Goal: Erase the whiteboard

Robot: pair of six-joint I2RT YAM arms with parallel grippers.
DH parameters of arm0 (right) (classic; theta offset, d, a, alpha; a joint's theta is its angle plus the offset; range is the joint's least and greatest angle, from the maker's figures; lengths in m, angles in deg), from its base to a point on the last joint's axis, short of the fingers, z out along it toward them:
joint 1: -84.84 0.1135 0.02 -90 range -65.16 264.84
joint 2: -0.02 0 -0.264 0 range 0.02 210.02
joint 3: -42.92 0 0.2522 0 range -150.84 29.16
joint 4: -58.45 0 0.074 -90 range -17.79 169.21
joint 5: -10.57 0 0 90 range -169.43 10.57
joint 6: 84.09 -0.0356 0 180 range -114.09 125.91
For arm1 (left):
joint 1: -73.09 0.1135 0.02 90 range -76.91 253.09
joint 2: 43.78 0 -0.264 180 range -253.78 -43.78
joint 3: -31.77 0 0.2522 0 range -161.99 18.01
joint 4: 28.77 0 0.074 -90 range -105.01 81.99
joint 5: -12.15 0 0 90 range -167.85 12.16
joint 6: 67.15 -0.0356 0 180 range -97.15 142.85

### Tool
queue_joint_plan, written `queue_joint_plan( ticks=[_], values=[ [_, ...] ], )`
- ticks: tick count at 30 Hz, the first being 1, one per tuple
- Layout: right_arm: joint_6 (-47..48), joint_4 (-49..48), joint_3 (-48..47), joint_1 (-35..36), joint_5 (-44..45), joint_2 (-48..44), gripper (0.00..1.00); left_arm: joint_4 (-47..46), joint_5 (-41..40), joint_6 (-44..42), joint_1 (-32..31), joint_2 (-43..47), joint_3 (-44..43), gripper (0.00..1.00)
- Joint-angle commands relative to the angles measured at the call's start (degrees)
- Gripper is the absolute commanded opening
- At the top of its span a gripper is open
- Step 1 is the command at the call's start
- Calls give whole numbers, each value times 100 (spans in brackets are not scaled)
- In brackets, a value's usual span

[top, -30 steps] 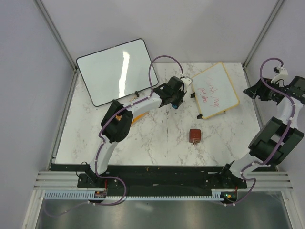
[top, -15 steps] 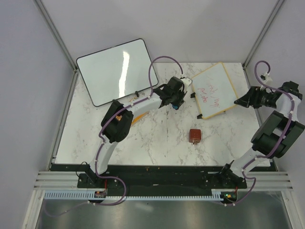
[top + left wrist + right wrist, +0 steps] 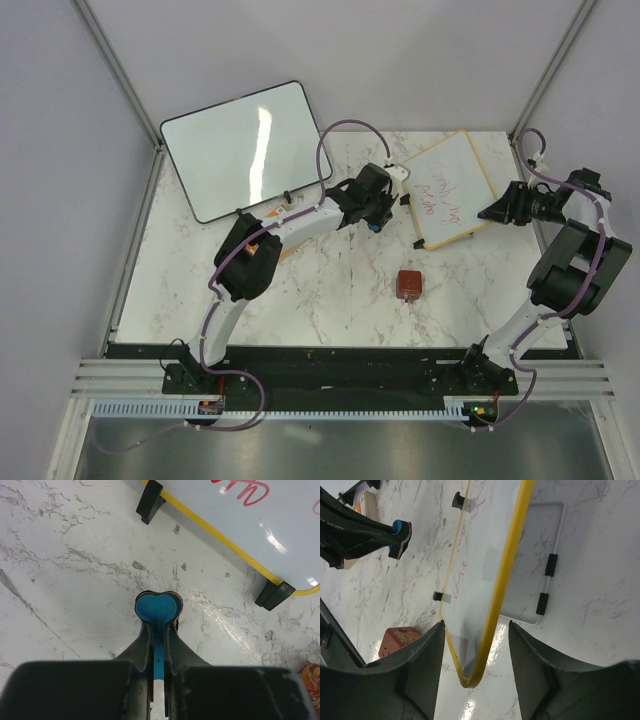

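The small whiteboard (image 3: 450, 190) with a yellow frame and red handwriting stands tilted at the back right of the table. My left gripper (image 3: 376, 222) is shut on a blue flat piece with a rounded end (image 3: 159, 611), low over the table just short of the board's near edge and its black clip feet (image 3: 150, 502). My right gripper (image 3: 490, 214) is open. Its jaws stand either side of the board's right corner (image 3: 470, 679) without touching the yellow frame (image 3: 502, 590). The red writing also shows in the left wrist view (image 3: 247, 492).
A larger blank black-framed whiteboard (image 3: 245, 148) leans at the back left. A red-brown block (image 3: 409, 285) lies on the marble in front of the small board. The board's white wire stand (image 3: 555, 565) rests behind it. Walls close in right and back.
My right arm has swung left from the right wall, bringing its open jaws around the small board's right corner. My left gripper has edged slightly right towards the board.
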Motion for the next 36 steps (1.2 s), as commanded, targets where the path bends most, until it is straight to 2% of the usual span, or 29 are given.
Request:
queue_joint_plan(
  ticks=[1, 9, 14, 16, 23, 30, 36],
  values=[
    [-421, -796, -107, 52, -197, 26, 58, -208, 192, 160, -4, 149, -359, 2],
    [-606, -1263, 121, 368, -198, 79, 50, -208, 245, 169, -13, -54, -737, 2],
    [-597, -1237, 156, 482, -4, 114, 33, -208, 254, 204, -13, -177, -957, 2],
    [-457, -1158, 174, 482, 162, 106, 22, -208, 245, 222, -12, -194, -1019, 2],
    [571, -34, 16, 482, 593, 70, 1, -234, 245, 231, -12, -194, -1080, 2],
    [695, 450, -247, 474, 796, 290, 0, -331, 403, 336, -21, -168, -1107, 2],
    [336, 592, -643, 474, 1033, 527, 0, -594, 448, 493, -153, -317, -1396, 2]
  ],
)
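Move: The near part of the whiteboard's raised, yellow right edge lies about 2 cm ahead of the right hand and 3 cm to its left, level with the open fingers. The whiteboard's middle is some 10 cm ahead, 8 cm left and 5 cm lower; the red box sits roughly 12 cm back, 18 cm left and 11 cm below. From the left hand, holding the blue eraser, the whiteboard's middle is about 7 cm ahead, 17 cm right, nearly level. Forward, then leftward, by about 3 cm each, the right hand brings its open fingers around the whiteboard's right edge, shuts them to pinch it, and draws back about 2.5 cm with the edge gripped. Meanwhile the left hand, keeping the eraser, rises some 5 cm while edging right towards the whiteboard's left edge. ##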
